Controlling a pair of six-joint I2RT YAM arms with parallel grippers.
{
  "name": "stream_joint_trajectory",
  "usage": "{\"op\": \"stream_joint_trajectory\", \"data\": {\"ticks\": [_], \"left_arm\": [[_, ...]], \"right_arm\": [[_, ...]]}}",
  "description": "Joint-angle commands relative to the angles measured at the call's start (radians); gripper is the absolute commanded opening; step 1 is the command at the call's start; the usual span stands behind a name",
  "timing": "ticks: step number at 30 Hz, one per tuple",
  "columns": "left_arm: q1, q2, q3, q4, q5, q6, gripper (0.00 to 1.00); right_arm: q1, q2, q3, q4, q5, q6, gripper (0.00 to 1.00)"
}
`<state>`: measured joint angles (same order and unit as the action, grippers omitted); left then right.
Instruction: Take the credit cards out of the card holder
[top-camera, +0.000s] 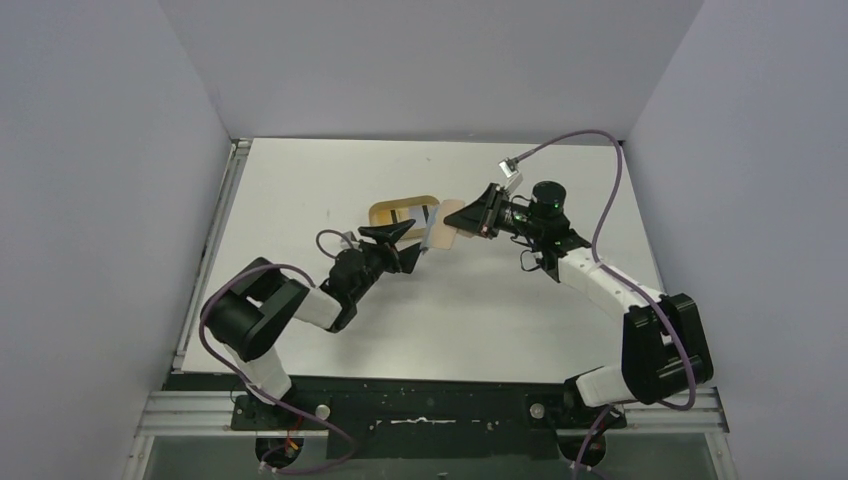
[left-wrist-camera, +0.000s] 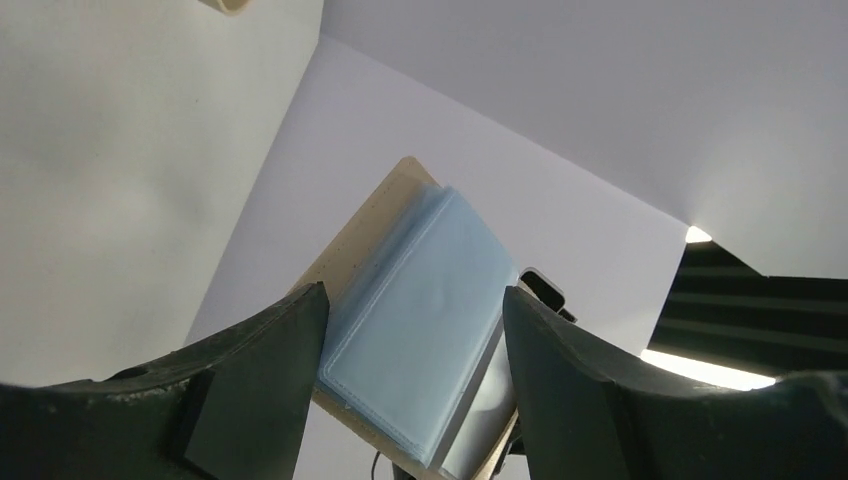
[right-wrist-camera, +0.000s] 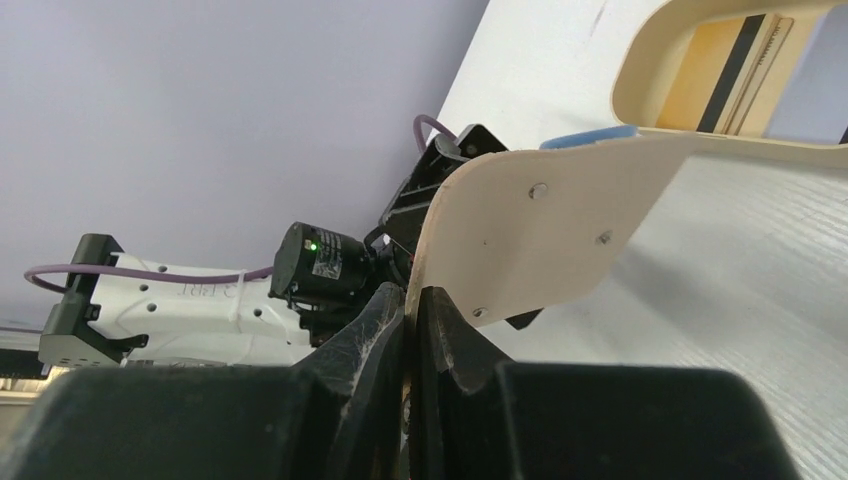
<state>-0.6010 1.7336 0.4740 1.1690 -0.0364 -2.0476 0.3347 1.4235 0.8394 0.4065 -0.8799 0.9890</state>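
Observation:
The tan card holder (top-camera: 447, 222) hangs in the air between both grippers, opened out. My right gripper (right-wrist-camera: 412, 292) is shut on the edge of its tan flap (right-wrist-camera: 540, 240), which carries small studs. My left gripper (left-wrist-camera: 415, 300) is open, one finger on each side of the light blue inner sleeves (left-wrist-camera: 430, 260). I cannot tell whether the fingers touch them. A grey glossy sheet (left-wrist-camera: 492, 405) shows under the sleeves, and I cannot tell if it is a card. Credit cards (right-wrist-camera: 735, 70) lie in the tray, one with a black stripe.
The oval tan tray (top-camera: 385, 210) sits on the white table just behind the left gripper (top-camera: 418, 246). The right gripper (top-camera: 462, 222) reaches in from the right. Grey walls close in the table on three sides.

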Motion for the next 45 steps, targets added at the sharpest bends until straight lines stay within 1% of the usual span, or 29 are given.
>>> {"op": "stream_joint_trajectory", "data": {"ticks": [1,7,11,13,17,22,26,37,45], "left_arm": [[-0.06,-0.033,0.023,0.056,-0.12,-0.2,0.63],[-0.077,-0.163,-0.059,-0.109,-0.194,-0.19,0.63],[-0.082,-0.205,-0.075,-0.186,-0.199,-0.209,0.63],[-0.087,-0.195,-0.063,-0.188,-0.194,-0.242,0.63],[-0.099,-0.139,-0.014,-0.137,-0.168,-0.298,0.63],[-0.13,-0.113,0.04,-0.13,-0.19,-0.345,0.63],[-0.143,-0.079,0.074,-0.09,-0.209,-0.374,0.64],[-0.13,-0.163,-0.008,-0.094,-0.297,-0.376,0.65],[-0.101,-0.206,-0.036,-0.098,-0.292,-0.367,0.65]], "right_arm": [[0.019,-0.073,0.064,0.037,-0.009,-0.016,0.0],[0.02,-0.107,0.089,0.001,-0.003,-0.03,0.0],[0.027,-0.113,0.109,-0.005,-0.002,-0.03,0.0],[0.034,-0.113,0.112,-0.002,0.002,-0.029,0.0],[0.057,-0.114,0.112,0.003,0.015,-0.028,0.0],[0.093,-0.122,0.092,0.0,0.034,-0.034,0.0],[0.11,-0.12,0.08,0.0,0.038,-0.038,0.0],[0.109,-0.178,0.045,-0.112,0.039,-0.1,0.0],[0.105,-0.209,-0.016,-0.166,0.048,-0.129,0.0]]}}
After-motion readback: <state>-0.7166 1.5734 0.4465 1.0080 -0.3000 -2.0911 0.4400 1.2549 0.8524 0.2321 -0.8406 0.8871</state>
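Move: The right gripper is shut on the open card holder's cover; the holder's middle hangs about 4 cm left of that hand, level fore and aft, some 3 cm below. The left gripper waits about 8 cm to the right hand's left, 1 cm back and 7 cm lower. From the open left fingers the holder lies roughly 2 cm ahead, 5 cm right and 4 cm higher; the tray stands about 16 cm ahead, 2 cm left and 12 cm below. Keep the right gripper clamped on the cover, lift the card holder some 4 cm, then draw it back about 5 cm in all, dipping slightly at the end, to bring the pocket side in between the left fingers. Hold the left gripper wide open, easing it back and up a centimetre or two with small side-to-side corrections, and turn it about 10 degrees counter-clockwise. ##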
